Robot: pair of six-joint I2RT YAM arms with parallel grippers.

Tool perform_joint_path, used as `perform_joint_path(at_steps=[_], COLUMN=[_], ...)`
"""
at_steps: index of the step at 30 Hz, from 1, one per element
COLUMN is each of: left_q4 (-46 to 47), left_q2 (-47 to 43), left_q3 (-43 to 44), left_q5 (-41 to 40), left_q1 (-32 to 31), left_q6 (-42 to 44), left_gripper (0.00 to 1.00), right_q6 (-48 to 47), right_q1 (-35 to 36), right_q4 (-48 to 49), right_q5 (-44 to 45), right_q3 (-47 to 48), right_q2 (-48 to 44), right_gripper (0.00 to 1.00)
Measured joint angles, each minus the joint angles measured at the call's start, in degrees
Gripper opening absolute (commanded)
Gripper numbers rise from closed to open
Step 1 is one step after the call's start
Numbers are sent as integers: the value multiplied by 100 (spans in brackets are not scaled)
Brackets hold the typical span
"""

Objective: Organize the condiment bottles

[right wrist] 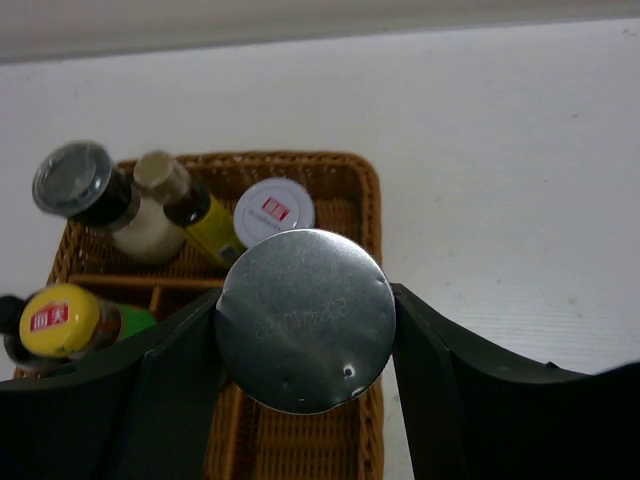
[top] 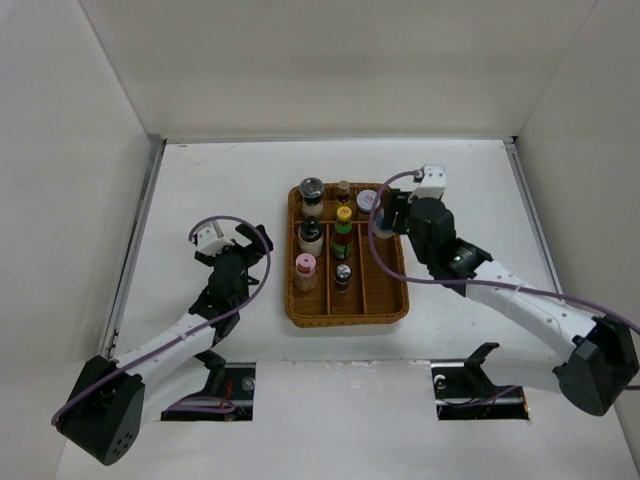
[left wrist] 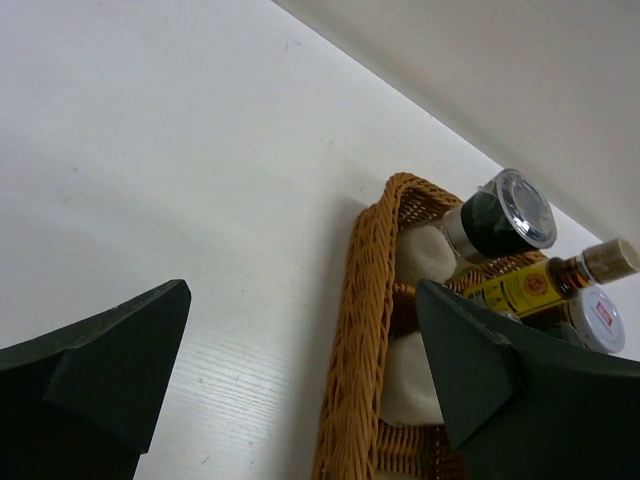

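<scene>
Several condiment bottles stand in the wicker tray (top: 345, 320): a dark jar with a clear lid (top: 312, 188), a tan-capped bottle (top: 343, 187), a white-lidded jar (top: 367, 200), a yellow cap (top: 344, 213) and a pink cap (top: 305, 265). My right gripper (right wrist: 305, 330) is shut on a jar with a silver lid (right wrist: 305, 318), held over the tray's right column just in front of the white-lidded jar (right wrist: 274, 207). From above, the right gripper (top: 392, 212) partly hides that jar. My left gripper (left wrist: 300, 300) stands open and empty over the table, just left of the tray's rim (left wrist: 365, 300).
White walls close in the table on the left, back and right. The tray's dividers make three columns. The left wrist view shows the dark jar (left wrist: 500, 215) and a yellow-labelled bottle (left wrist: 540, 285) beyond the rim. A purple cable loops over each arm.
</scene>
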Motion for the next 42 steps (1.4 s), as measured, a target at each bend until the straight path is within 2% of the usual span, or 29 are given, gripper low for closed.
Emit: perform_joint_path(at_steps=[4, 13, 18, 19, 27, 30, 37, 42], left_q4=[-76, -129, -326, -393, -780, -929, -1342, -1641], left_q2=[-131, 0, 59, 81, 396, 407, 378, 348], left_q3=[-2, -2, 24, 37, 354, 463, 798, 1150], left_q5=[-188, -271, -367, -389, -424, -424, -431, -439], left_q1=[0, 0, 0, -2, -42, -55, -90, -129], left_q6=[-35, -74, -107, -118, -179, -195, -201, -201], left_gripper=[100, 100, 100, 100, 100, 100, 100, 100], right_q6=[-33, -63, -70, -70, -35, -33, 2, 289], right_q1=[328, 361, 439, 466, 525, 542, 584, 535], right_q4=[92, 426, 597, 632, 846, 861, 1073, 1534], right_q5=[-70, -92, -76, -74, -13, 22, 413, 962], right_q3=[-214, -400, -426, -426, -426, -426, -686, -1491], right_q2=[343, 911, 1032, 1064, 1141, 964, -317, -1532], right_gripper=[43, 47, 60, 69, 91, 100, 100, 100])
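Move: My right hand still holds the silver-lidded jar. Its spot, the far end of the tray's right compartment, is level ahead, about 5 cm left and 10 below. The white-lidded jar is roughly 8 cm ahead, 7 left and 12 below; the red-green bottle is level ahead, 15 left and 9 below; the black-capped bottle is some 14 back, 15 left and 12 below. From my left hand the spot is about 42 cm right, 3 ahead, near hand height. With my right hand I lower the silver-lidded jar about 8 cm, easing left as I go, into the right compartment between the tray's side wall and the red-green bottle. I open my fingers to let go there, then rise roughly 11 cm clear of it, swinging right and back while the hand tips upward some 20 degrees. My empty, open left hand dips a couple of centimetres and comes back up. ##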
